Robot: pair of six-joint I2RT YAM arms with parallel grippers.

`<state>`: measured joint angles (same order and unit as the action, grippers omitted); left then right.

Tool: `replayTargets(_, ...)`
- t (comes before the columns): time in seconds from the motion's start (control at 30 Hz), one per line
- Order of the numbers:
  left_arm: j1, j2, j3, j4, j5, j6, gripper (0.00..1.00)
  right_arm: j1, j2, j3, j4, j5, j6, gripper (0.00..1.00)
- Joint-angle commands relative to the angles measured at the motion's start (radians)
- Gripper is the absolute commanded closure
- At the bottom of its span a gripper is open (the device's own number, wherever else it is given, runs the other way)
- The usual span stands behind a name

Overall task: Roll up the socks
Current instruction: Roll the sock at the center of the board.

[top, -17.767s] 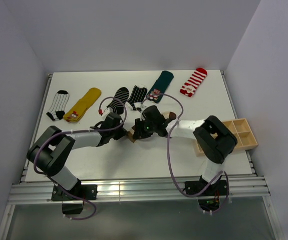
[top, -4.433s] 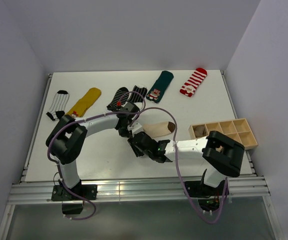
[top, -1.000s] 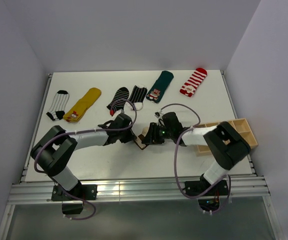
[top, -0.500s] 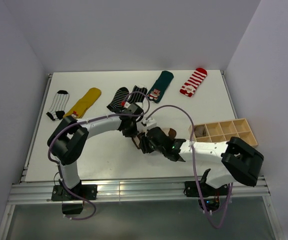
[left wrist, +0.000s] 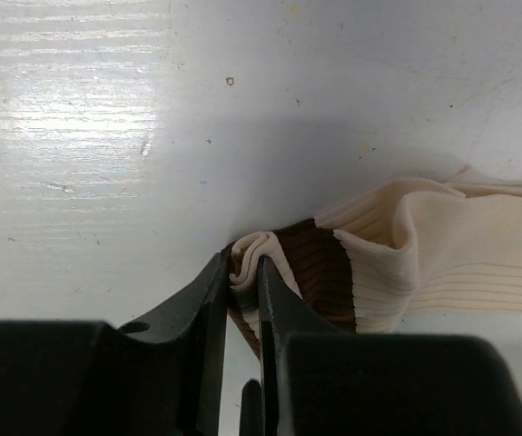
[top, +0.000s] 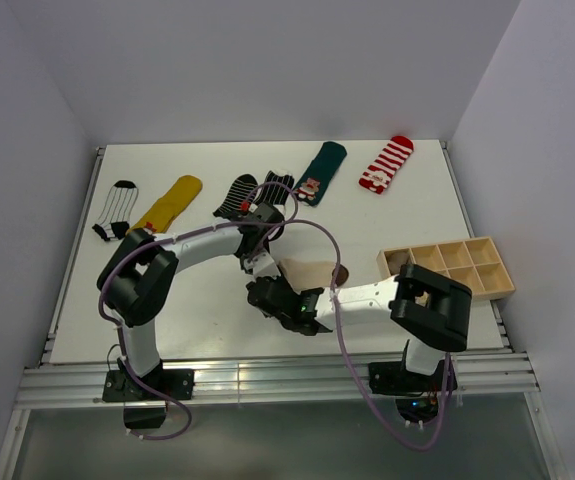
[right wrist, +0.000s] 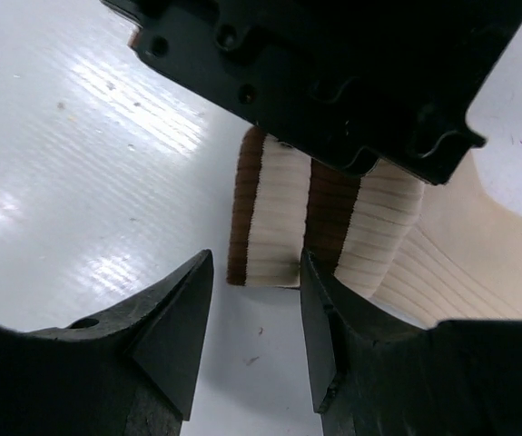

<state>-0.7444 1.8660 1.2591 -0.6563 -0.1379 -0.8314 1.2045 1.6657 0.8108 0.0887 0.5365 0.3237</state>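
A cream sock with brown bands (top: 312, 270) lies flat near the table's middle, its brown toe pointing right. My left gripper (left wrist: 243, 271) is shut on the folded edge of its banded cuff (left wrist: 308, 263); from above, the left gripper (top: 264, 262) is at the sock's left end. My right gripper (right wrist: 253, 268) stands open at the cuff (right wrist: 274, 218), one fingertip (right wrist: 313, 272) touching the cuff's edge, that edge between the jaws. From above the right gripper (top: 271, 293) is just in front of the cuff. Several other socks lie in a row at the back.
Back row: a white-and-black striped sock (top: 115, 210), a yellow one (top: 167, 208), two black striped ones (top: 237, 195) (top: 275, 187), a teal one (top: 320, 170), a red-and-white one (top: 386, 164). A wooden compartment tray (top: 452, 268) sits at the right edge.
My right gripper has moved to the near side of the cuff and its jaws have spread wider. The left gripper keeps its hold on the cuff.
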Motion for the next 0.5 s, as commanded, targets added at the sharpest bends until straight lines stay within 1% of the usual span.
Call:
replayTargets(0.0,-0.018,0.035,-0.001,-0.063,-0.022,0.026,0.86,-0.005,0.045,0.064,-0.003,0.076,-0.012,0.50)
replayTargets(0.1,-0.018,0.041,-0.009,-0.052,-0.011,0.025,0.87,-0.005,0.069,0.054,0.031,0.037,-0.029,0.52)
replayTargets(0.17,-0.018,0.041,-0.021,-0.043,-0.011,0.023,0.87,-0.006,0.084,0.056,0.040,0.026,-0.040,0.58)
replayTargets(0.2,-0.018,0.036,-0.030,-0.042,-0.012,0.021,0.87,-0.010,0.095,0.054,0.051,0.017,-0.040,0.64)
replayTargets(0.23,-0.015,0.027,-0.052,-0.040,-0.019,0.015,0.87,-0.016,0.100,0.051,0.054,0.011,-0.038,0.76)
replayTargets(0.3,-0.009,0.010,-0.079,-0.028,-0.020,0.011,0.87,-0.031,0.100,0.048,0.062,-0.009,-0.037,0.84)
replayTargets(0.33,0.005,-0.013,-0.116,-0.023,-0.022,0.008,0.87,-0.048,0.097,0.042,0.069,-0.029,-0.037,0.93)
replayTargets(0.4,0.025,-0.042,-0.160,-0.005,-0.023,-0.003,0.87,-0.069,0.086,0.028,0.088,-0.061,-0.048,0.99)
replayTargets(0.47,0.063,-0.102,-0.233,0.010,-0.022,-0.014,0.88,-0.112,0.078,0.025,0.095,-0.137,-0.060,1.00)
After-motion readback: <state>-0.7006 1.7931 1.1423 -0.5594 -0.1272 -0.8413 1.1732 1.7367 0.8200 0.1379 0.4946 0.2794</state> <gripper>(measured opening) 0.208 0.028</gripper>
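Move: Just below the open right fingers lies the near end of the folded striped cuff of the beige sock, about 2 cm down and barely 1 cm ahead; the sock's beige foot stretches some 10 cm to that hand's right and 3 cm farther out. The two black striped socks lie roughly 25 cm ahead, one nearly in line, the other about 9 cm to the left. The left hand holds the cuff's far end; the near end is about 6 cm back from it. Sinking about 2 cm almost straight down onto the near end of the folded cuff, the right hand shuts its half-open fingers and pinches the cloth, then eases under 1 cm forward. The left hand keeps its hold on the far end, nearly still at first, then starts off to the left by some 1.5 cm. ##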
